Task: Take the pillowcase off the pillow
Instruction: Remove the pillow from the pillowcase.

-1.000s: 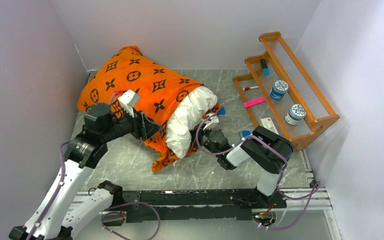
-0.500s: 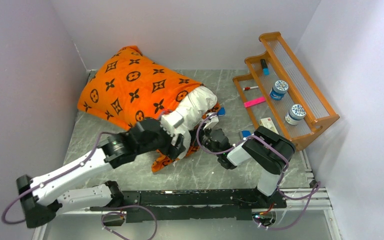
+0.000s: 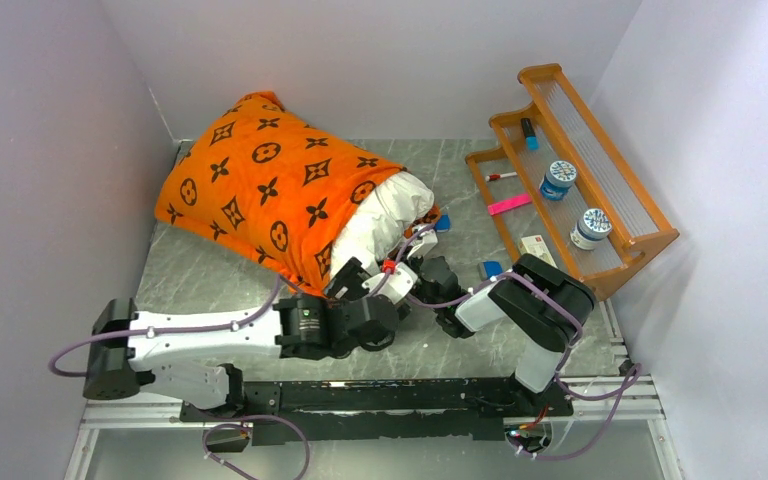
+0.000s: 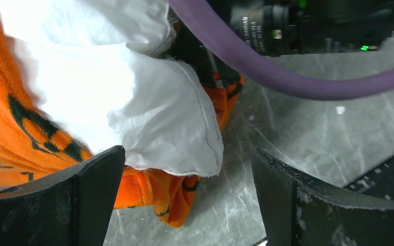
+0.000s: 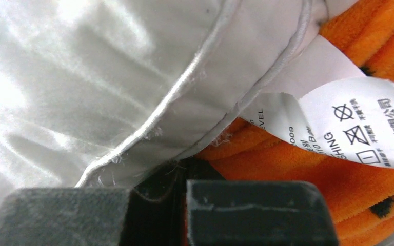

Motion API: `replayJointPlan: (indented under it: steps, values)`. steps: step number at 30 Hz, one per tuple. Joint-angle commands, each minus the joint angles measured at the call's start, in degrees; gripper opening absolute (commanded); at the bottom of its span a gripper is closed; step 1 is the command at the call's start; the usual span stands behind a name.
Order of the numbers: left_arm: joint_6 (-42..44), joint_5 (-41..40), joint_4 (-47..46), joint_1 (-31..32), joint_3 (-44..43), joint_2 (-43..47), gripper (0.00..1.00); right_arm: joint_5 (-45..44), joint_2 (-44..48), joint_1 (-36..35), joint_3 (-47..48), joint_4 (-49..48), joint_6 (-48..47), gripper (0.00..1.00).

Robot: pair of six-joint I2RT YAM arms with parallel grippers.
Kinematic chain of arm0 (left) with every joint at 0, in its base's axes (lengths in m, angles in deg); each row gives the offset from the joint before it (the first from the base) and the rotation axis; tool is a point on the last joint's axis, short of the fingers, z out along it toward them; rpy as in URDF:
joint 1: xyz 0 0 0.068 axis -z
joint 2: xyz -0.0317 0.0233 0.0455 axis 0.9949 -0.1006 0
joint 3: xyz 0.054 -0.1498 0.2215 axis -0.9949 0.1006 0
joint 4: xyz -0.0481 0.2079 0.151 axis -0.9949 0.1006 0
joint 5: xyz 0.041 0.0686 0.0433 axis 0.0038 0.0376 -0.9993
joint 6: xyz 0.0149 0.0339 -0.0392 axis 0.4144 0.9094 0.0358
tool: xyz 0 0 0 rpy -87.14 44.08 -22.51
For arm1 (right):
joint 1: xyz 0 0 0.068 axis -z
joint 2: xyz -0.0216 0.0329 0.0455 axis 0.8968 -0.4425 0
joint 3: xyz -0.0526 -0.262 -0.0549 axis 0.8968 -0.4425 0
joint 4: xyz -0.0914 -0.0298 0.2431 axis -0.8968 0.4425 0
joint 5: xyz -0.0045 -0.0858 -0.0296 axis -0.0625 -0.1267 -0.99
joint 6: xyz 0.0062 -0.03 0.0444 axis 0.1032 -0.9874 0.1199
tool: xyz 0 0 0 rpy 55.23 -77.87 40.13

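The orange pillowcase (image 3: 260, 180) with dark motifs covers most of the white pillow (image 3: 380, 215), whose right end bulges out of the opening. My left gripper (image 3: 360, 282) is open at the pillow's near corner. In the left wrist view its fingers (image 4: 97, 179) straddle the white pillow corner (image 4: 149, 118) and the orange hem (image 4: 169, 197) hanging under it, gripping neither. My right gripper (image 3: 423, 263) is shut at the pillow's right edge. In the right wrist view the pillow's seamed edge (image 5: 149, 128) runs down into the closed right gripper (image 5: 159, 189), beside orange pillowcase fabric (image 5: 297, 169) and a white care label (image 5: 354, 128).
A wooden stepped shelf (image 3: 610, 240) stands at the right with two jars (image 3: 558, 178), markers and a small white box. A blue-capped item (image 3: 490, 267) lies beside the right arm. The right arm's purple cable (image 4: 267, 66) crosses just above the left gripper. Walls close in left and behind.
My left arm has swung from the pillowcase's left side down and rightward to the pillow's near corner, and its jaws have opened wide. The right gripper has stayed put.
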Motion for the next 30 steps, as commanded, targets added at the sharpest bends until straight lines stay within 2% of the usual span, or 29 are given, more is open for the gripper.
replayJointPlan:
  steps: [1,9,18,20,22,23,26,27,28,30]
  values:
    - [-7.18,-11.27,1.16,0.69,-1.09,-3.61,0.97,1.45,2.05,0.09,0.79,-4.67,0.84,0.0]
    - [-10.75,-15.38,-1.15,0.05,1.0,-10.8,0.97,2.04,3.5,0.09,0.08,-4.87,1.54,0.0]
    - [-14.34,-16.89,-0.98,-6.01,3.03,-20.12,0.97,3.3,4.53,0.09,-0.55,-5.79,2.52,0.0]
    - [-14.87,-17.77,0.35,-6.5,2.53,-20.92,0.94,3.34,4.62,0.04,-0.73,-5.95,2.52,0.0]
    - [-14.35,-17.87,0.68,-6.51,1.95,-20.23,0.83,2.81,4.75,0.03,-0.86,-5.66,2.01,0.0]
    - [-13.74,-17.55,0.44,-6.51,1.96,-19.38,0.73,2.46,4.69,0.03,-0.94,-5.45,1.9,0.0]
    - [-11.94,-15.65,-1.1,-6.51,2.23,-15.78,0.36,2.41,4.03,0.09,-1.33,-6.15,1.87,0.0]
    - [-11.42,-14.46,-1.2,-6.51,2.19,-14.45,0.19,2.42,3.69,0.09,-1.5,-6.5,1.96,0.0]
    - [-11.17,-13.6,-1.02,-6.51,1.87,-13.06,0.08,1.33,3.3,0.09,-1.75,-6.85,2.05,0.0]
    - [-10.24,-11.95,-0.39,-6.51,0.97,-9.69,0.05,0.14,2.71,0.09,-2.27,-7.42,2.18,0.0]
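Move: The bared white pillow's near corner lies below the left gripper, about 4 cm ahead, 2 cm to its left and 10 cm down. The orange pillowcase's rim crosses some 7 cm to the left of that corner and 1 cm nearer the base. The right gripper's tips stand roughly 8 cm ahead of the left gripper, 7 cm to its right and 9 cm lower; from them the corner is about 9 cm left and 4 cm back. Bring the open left gripper down about 9 cm onto the pillow's near corner, easing forward 5 cm and a little left while the hand swings some 20 degrees counter-clockwise. At the bottom, close the fingers most of the way to pinch the white fabric, then start upward by 1 or 2 cm. Meanwhile keep the right gripper shut on the pillowcase beside it, nearly still. ##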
